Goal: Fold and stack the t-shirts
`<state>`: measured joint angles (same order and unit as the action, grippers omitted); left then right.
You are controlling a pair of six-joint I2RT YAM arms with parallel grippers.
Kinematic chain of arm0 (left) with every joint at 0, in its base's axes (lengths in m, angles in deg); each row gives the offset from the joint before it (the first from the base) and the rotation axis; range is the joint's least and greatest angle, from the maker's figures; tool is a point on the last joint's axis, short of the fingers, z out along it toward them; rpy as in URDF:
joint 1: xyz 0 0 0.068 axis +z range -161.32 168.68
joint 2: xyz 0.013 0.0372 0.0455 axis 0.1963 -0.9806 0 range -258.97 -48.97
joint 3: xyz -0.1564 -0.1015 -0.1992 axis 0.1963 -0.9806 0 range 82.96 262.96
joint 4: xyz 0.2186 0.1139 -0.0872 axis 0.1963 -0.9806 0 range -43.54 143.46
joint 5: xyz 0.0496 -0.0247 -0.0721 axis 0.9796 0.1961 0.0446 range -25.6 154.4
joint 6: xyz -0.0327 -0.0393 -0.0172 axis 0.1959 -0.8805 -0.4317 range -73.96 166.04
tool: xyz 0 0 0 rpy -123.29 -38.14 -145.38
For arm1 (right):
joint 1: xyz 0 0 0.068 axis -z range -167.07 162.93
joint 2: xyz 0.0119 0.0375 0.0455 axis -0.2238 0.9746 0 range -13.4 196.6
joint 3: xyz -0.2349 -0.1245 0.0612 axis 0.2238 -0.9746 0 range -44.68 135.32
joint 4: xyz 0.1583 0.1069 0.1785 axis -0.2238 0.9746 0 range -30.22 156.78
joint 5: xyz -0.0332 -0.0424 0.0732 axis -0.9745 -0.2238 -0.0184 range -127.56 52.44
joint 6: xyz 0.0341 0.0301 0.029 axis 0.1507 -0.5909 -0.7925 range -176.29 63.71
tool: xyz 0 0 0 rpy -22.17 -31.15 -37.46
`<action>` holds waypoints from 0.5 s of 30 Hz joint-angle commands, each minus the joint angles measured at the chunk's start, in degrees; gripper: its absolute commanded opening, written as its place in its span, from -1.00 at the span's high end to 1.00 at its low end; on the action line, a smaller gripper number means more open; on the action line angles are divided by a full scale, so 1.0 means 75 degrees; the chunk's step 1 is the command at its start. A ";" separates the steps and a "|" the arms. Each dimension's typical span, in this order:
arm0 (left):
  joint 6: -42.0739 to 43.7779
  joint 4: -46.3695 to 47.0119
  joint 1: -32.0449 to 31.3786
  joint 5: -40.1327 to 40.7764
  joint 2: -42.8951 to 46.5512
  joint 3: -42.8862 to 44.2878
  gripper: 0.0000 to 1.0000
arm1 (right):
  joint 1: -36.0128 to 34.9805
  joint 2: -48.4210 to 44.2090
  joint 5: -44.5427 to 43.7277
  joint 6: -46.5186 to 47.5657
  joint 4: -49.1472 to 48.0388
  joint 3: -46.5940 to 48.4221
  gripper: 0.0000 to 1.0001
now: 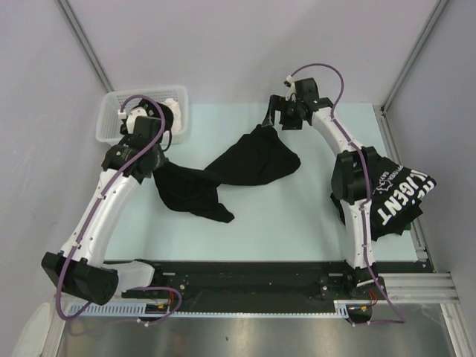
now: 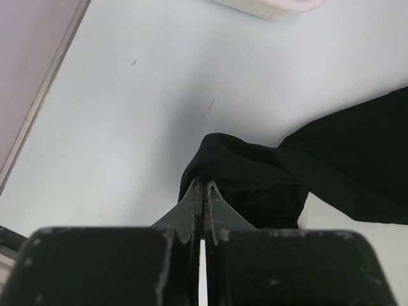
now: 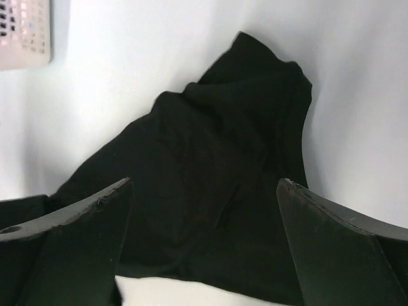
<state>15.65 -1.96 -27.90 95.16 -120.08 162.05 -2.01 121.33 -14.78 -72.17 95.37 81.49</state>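
Note:
A plain-looking black t-shirt (image 1: 245,165) lies crumpled across the middle of the table. My left gripper (image 1: 158,159) is shut on its left end, and in the left wrist view the black cloth (image 2: 255,178) bunches up at the closed gripper (image 2: 203,185). At the shirt's far right corner my right gripper (image 1: 276,119) hangs open. In the right wrist view the shirt (image 3: 223,146) fills the space below and between the spread fingers (image 3: 95,210), with nothing pinched by the gripper (image 3: 204,191). A second black t-shirt (image 1: 401,195) with big white lettering sits bunched at the table's right edge, beside the right arm.
A white slotted basket (image 1: 141,113) stands at the back left corner, just behind the left gripper; its edge shows in both wrist views (image 2: 274,5) (image 3: 22,32). Grey walls close in on the left, back and right. A black rail (image 1: 245,277) runs along the near edge.

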 commanded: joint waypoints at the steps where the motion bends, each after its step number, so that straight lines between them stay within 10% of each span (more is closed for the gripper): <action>1: 0.0208 0.0486 0.0054 -0.0199 0.0025 0.0131 1.00 | -0.0468 -0.2129 -0.1559 0.1445 -0.0199 -0.0871 -0.99; 11: 0.0384 0.0744 0.0078 -0.0879 0.0481 -0.0607 1.00 | -0.1395 -0.4872 -0.5731 0.1794 -0.0949 -0.4749 -0.99; 15: 0.0454 0.0873 0.0078 -0.1125 0.0680 -0.0947 1.00 | -0.0635 -0.4946 -0.3931 0.0854 -0.0481 -0.5408 -0.99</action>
<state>17.62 1.97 -27.63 89.24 -118.16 156.60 -12.69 84.57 -47.19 -59.10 90.34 44.92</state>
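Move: The right gripper is open and empty: the t-shirt's near right corner lies about 12 cm back, 9 cm right and 5 cm below. The shirt's far tip is level with this hand, 4 cm to its left, and the crumpled shirts lie some 26 cm back and 35 cm right. The left gripper is shut on the shirt's left end. From it the shirt's near flap is about 9 cm back, 21 cm right and 17 cm down; the basket is 27 cm ahead, 16 cm left. Draw the open right gripper back about 12 cm and some 5 cm to the right over the shirt towards its near right corner, rising roughly 10 cm on the way before starting down again. Tip its fingers up and let its left side drop, some 30 degrees in all. Keep the left gripper shut on the lifted shirt end, easing it down 2 cm and slightly right. ##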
